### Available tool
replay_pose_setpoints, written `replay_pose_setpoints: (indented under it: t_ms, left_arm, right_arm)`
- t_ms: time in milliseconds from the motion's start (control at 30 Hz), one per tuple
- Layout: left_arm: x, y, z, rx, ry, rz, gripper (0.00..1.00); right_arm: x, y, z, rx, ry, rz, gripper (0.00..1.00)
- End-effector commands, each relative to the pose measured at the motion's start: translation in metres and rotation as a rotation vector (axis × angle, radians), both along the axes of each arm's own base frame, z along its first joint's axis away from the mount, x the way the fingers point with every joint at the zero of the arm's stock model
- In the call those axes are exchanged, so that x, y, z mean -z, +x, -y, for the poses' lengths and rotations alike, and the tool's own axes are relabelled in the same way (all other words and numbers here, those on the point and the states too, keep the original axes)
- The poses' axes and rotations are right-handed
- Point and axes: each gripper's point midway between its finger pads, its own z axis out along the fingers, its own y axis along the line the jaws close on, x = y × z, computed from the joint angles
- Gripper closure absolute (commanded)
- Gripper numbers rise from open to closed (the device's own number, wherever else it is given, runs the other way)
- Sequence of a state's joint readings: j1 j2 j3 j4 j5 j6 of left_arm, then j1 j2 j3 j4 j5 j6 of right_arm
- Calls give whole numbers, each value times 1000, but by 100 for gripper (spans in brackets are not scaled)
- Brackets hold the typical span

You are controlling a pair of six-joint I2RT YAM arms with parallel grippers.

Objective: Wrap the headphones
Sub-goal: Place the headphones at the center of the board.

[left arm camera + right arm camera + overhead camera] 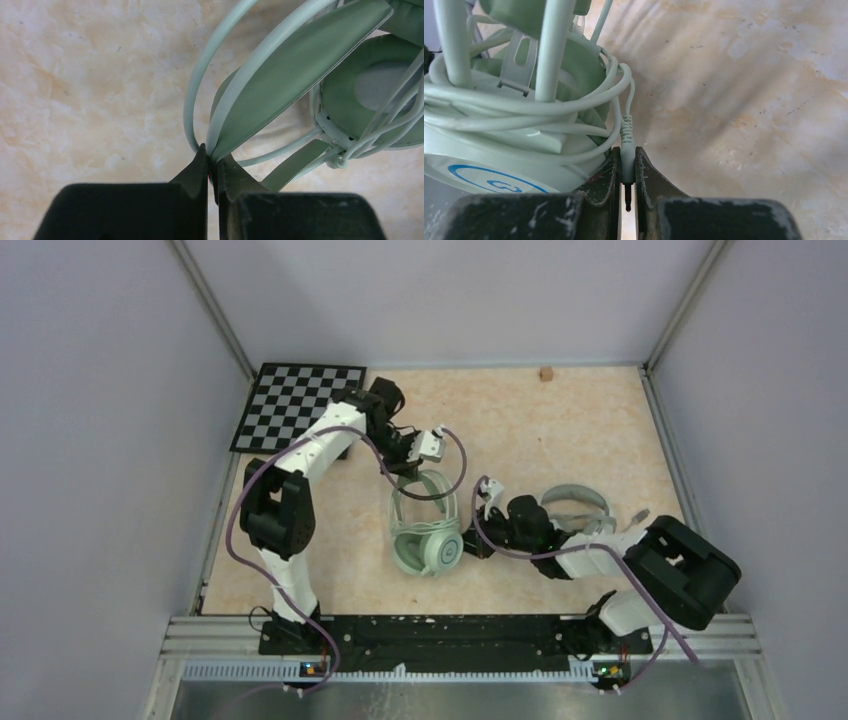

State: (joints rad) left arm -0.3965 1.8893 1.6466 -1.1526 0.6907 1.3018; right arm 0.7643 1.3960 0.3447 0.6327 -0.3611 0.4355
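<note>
The mint-green headphones (pixel 426 537) stand in the middle of the table, their pale-green cable (pixel 524 107) wound in several loops round the ear cups. My left gripper (pixel 212 155) is shut, empty, at the top of their headband (pixel 280 85); from above, it (pixel 414 468) sits at the far side of them. My right gripper (pixel 626 152) is shut on the cable's jack plug (pixel 626 167), right beside a cup (pixel 484 175); the top view places it (pixel 472 545) at the cups' right side. The white-grey headphones (pixel 580 502) lie to the right, partly hidden behind my right arm.
A checkerboard (pixel 295 405) lies at the far left corner. A small brown block (pixel 546 373) sits by the back wall. Pale walls enclose the table on three sides, and a metal rail (pixel 450 635) runs along the near edge.
</note>
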Motion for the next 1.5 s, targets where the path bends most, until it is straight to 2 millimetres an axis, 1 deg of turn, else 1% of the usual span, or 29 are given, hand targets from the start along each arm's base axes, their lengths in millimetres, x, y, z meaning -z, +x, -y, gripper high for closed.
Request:
replay_pose_setpoints:
  t_ms: [0,167,267,300,367,467,633,667,800,867,900,933,1000,1033,1067,1100,1133,1167,1200,1233,1300,1367,1400,1467]
  left_arm:
    - [13,28,-21,129,155,245,94]
    - [12,49,0,191,129,434,82]
    - [13,57,10,195,102,495,78]
    - [12,57,13,197,88,500,76]
    - [9,55,16,185,58,512,68]
    - [0,52,22,170,-1,560,51]
    - [-19,42,32,160,-102,581,36]
    - [-23,41,32,155,-110,591,31]
    - [-37,41,27,113,-115,620,23]
    - [-51,39,24,75,-131,635,18]
    - [-58,37,23,41,-147,632,12]
    - [-66,35,22,2,-169,626,3]
    - [-79,32,21,-103,-223,596,1]
    - [-90,36,22,-178,-263,598,1]
    - [-93,38,17,-298,-281,550,1]
    - [-108,51,15,-453,-333,544,1]
    - [-114,66,0,-649,-336,527,1]
    - [-117,73,-10,-812,-343,476,1]
    - [-121,80,-24,-976,-323,436,1]
    - [-122,83,-38,-1110,-270,390,1]
    - [-120,75,-62,-1322,-161,277,1]
    - [-110,59,-76,-1436,-122,168,1]
    - [-103,47,-78,-1466,-115,105,1]
    - [-94,20,-70,-1464,-135,-23,1]
  right_arm:
    - [-34,29,-20,77,95,88,100]
    - [-16,19,-44,52,70,55,100]
    - [-9,17,-52,59,76,39,100]
    - [-7,18,-53,64,79,42,100]
    - [-1,20,-51,75,56,37,100]
    - [-1,21,-53,68,54,46,100]
    - [-2,24,-50,94,59,65,100]
    - [-3,25,-49,98,61,68,100]
    - [-2,25,-53,90,60,64,100]
    - [-1,25,-53,85,60,61,100]
    - [0,24,-53,87,59,60,100]
    - [1,25,-52,92,63,61,100]
    - [1,25,-52,94,69,58,100]
    - [1,25,-53,95,73,56,100]
    - [1,25,-53,95,76,53,100]
    - [1,24,-54,94,82,51,100]
    - [0,24,-55,94,90,46,100]
    - [0,23,-55,92,96,42,100]
    - [0,23,-55,94,102,38,100]
    - [0,22,-54,94,103,38,100]
    - [2,22,-52,101,99,36,100]
    - [1,22,-49,113,94,42,100]
    - [0,22,-48,115,95,45,100]
    - [-2,23,-48,116,95,49,100]
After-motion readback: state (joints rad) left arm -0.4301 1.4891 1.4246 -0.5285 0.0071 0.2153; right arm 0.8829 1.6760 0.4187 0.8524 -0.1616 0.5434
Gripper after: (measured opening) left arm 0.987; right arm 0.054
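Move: My left hand holds the headphones by the headband. Their landing spot on the board is some 8 cm back, 2 cm right and 12 cm below it, with the checkerboard 14 cm ahead and 23 cm left. My right hand pinches the cable plug. The spot lies 11 cm left, 6 cm ahead and 5 cm below it, the ear cups 9 cm left and 2 cm back, about level, and the grey headphones 23 cm right and 7 cm ahead. My left hand lowers the headband about 4 cm while easing as far forward, spreads its fingers wide to let go, then climbs some 16 cm clear, finally swinging forward and left towards the checkerboard with a big counter-clockwise turn. My right hand keeps its pinch on the plug and shifts left and down alongside the ear cups, then nearly stays. ##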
